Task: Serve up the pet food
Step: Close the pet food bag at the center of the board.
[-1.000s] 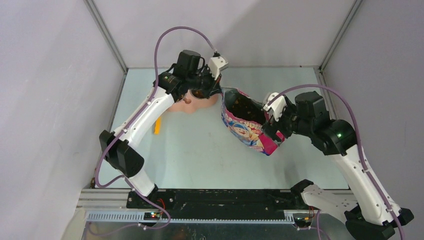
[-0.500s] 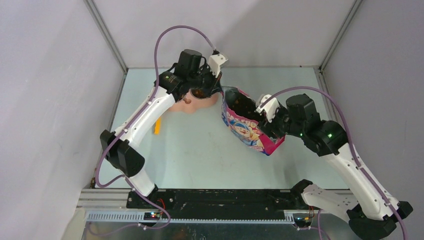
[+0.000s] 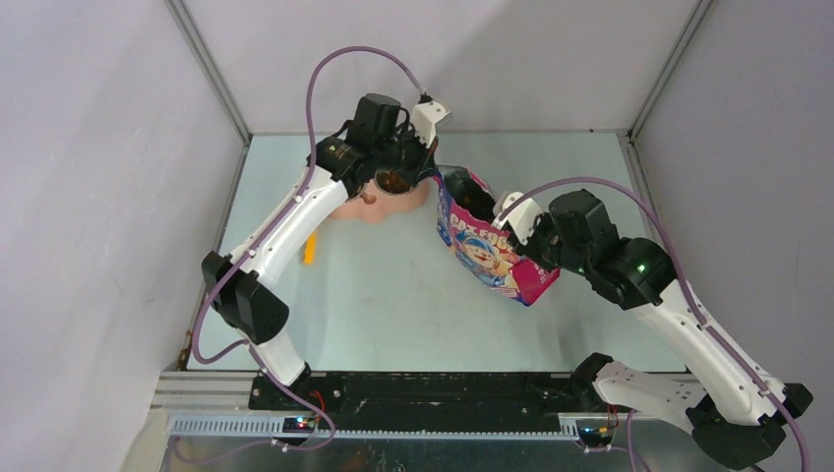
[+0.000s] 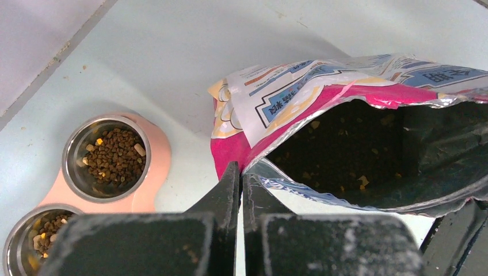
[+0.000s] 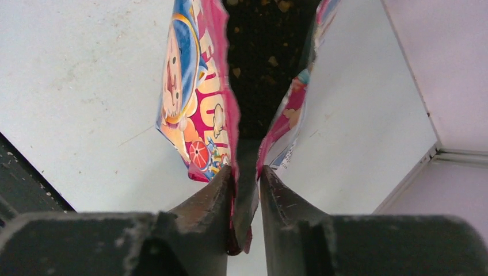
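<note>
The pet food bag [image 3: 484, 254], glossy with blue, pink and white cartoon print, stands open mid-table. Dark kibble [image 4: 345, 144] fills its inside. My left gripper [image 3: 429, 177] is shut, its tips [image 4: 241, 172] pinching the bag's far-left rim corner. My right gripper [image 3: 513, 232] is at the opposite end of the mouth. Its jaws [image 5: 246, 175] are closing on a pink fold of the bag [image 5: 195, 103], with kibble [image 5: 265, 46] showing beyond. The pink twin-bowl feeder [image 4: 156, 164] sits left of the bag, and both its steel bowls [image 4: 114, 156] hold kibble.
A yellow scoop [image 3: 309, 249] lies on the table beside the left arm. The feeder [image 3: 352, 208] is partly hidden under the left wrist. Enclosure walls and metal posts [image 3: 211, 74] border the table at the back and both sides.
My right gripper moved left onto the bag's near-right rim and began closing from wide open onto the fold. The bag's mouth narrowed. The left gripper stayed shut and barely moved.
</note>
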Action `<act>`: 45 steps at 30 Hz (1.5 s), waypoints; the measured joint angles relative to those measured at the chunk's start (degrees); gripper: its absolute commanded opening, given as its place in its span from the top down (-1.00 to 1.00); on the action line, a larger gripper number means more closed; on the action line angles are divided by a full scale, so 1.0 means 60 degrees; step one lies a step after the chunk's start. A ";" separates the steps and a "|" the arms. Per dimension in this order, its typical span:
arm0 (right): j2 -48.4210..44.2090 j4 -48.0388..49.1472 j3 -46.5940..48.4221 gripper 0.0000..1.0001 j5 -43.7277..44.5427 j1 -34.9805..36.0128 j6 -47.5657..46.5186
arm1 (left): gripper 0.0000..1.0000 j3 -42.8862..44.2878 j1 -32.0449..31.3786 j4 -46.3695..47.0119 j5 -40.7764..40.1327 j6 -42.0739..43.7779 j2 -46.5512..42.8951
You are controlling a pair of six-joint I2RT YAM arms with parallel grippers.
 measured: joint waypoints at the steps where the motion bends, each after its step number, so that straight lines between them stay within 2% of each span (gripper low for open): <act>1: 0.0015 0.0000 0.0000 0.70 0.0109 0.0040 -0.0029 | 1.00 0.0004 -0.0004 0.0000 -0.0022 -0.0004 0.0000; 3: 0.0033 -0.0026 0.0000 0.88 0.0295 0.0098 -0.0069 | 1.00 0.0040 -0.0011 0.0000 -0.0073 -0.0004 0.0015; 6: 0.0033 -0.0102 0.0000 1.00 0.0568 0.0160 -0.0084 | 1.00 0.0120 -0.0015 0.0015 -0.0197 -0.0004 0.0073; 14: -0.0084 0.0004 -0.0029 1.00 0.1464 0.0229 -0.0328 | 1.00 0.0120 -0.0036 0.0069 -0.0372 0.0106 0.0080; 18: -0.0182 0.0149 -0.0040 1.00 0.1825 0.0007 -0.0433 | 1.00 0.0120 -0.0036 -0.0015 -0.0033 0.0546 -0.0007; 23: -0.0222 0.0346 0.0029 1.00 0.1512 -0.1075 -0.0397 | 1.00 0.0117 -0.0036 -0.0594 0.0678 0.1115 -0.0463; 31: -0.0168 0.0412 0.0153 1.00 -0.1304 -0.3825 0.0026 | 1.00 -0.0484 0.0073 -0.0495 0.1876 0.1355 -0.2124; 32: -0.0124 0.0423 0.0171 1.00 -0.1606 -0.4073 0.0062 | 0.95 -0.0517 0.0073 -0.0495 0.1982 0.1392 -0.2244; 33: -0.0062 0.0433 0.0204 1.00 -0.2018 -0.4360 0.0113 | 0.82 -0.0528 0.0073 -0.0499 0.2084 0.1453 -0.2339; 34: 0.0011 0.0448 0.0240 1.00 -0.2386 -0.4630 0.0157 | 0.41 -0.0528 0.0073 -0.0495 0.2153 0.1519 -0.2371; 37: 0.0175 0.0576 0.0273 1.00 -0.3319 -0.5162 0.0248 | -0.20 -0.0525 0.0069 -0.0590 0.2299 0.1854 -0.2313; 38: 0.0204 0.0616 0.0273 1.00 -0.3544 -0.5238 0.0270 | -0.31 -0.0517 0.0069 -0.0648 0.2302 0.1974 -0.2262; 39: 0.0215 0.0645 0.0273 1.00 -0.3748 -0.5293 0.0288 | -0.52 -0.0455 0.0069 -0.0743 0.2317 0.2127 -0.2178; 41: 0.0219 0.0645 0.0273 1.00 -0.4047 -0.5344 0.0299 | -0.75 -0.0146 0.0069 -0.1002 0.2313 0.2517 -0.1854; 45: 0.0204 0.0641 0.0266 1.00 -0.4346 -0.5355 0.0295 | -0.82 0.0699 0.0069 -0.1541 0.2335 0.3636 -0.1024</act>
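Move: The bag's open mouth runs between the hands, its right end lying between the right fingers, which are still slightly apart. The bag's middle is roughly 6 cm ahead, 5 cm left and 8 cm below the right hand. From the left hand, pinching the left rim corner, it lies about 7 cm back, 8 cm right and 9 cm below. The right bowl is some 10 cm ahead, 7 cm left and 18 cm below the left hand; the left bowl is 9 cm farther left. Rightward and forward goes the right hand, after first shutting its fingers on the mouth's right end; it draws that end some 6 cm right and 5 cm outward, rising slightly, its wrist turning clockwise and rolling. The left hand, still shut at first, comes off its corner, backing and lifting about 8 cm, then opens wide and eases forward and down again, turning clockwise some 20 degrees. ##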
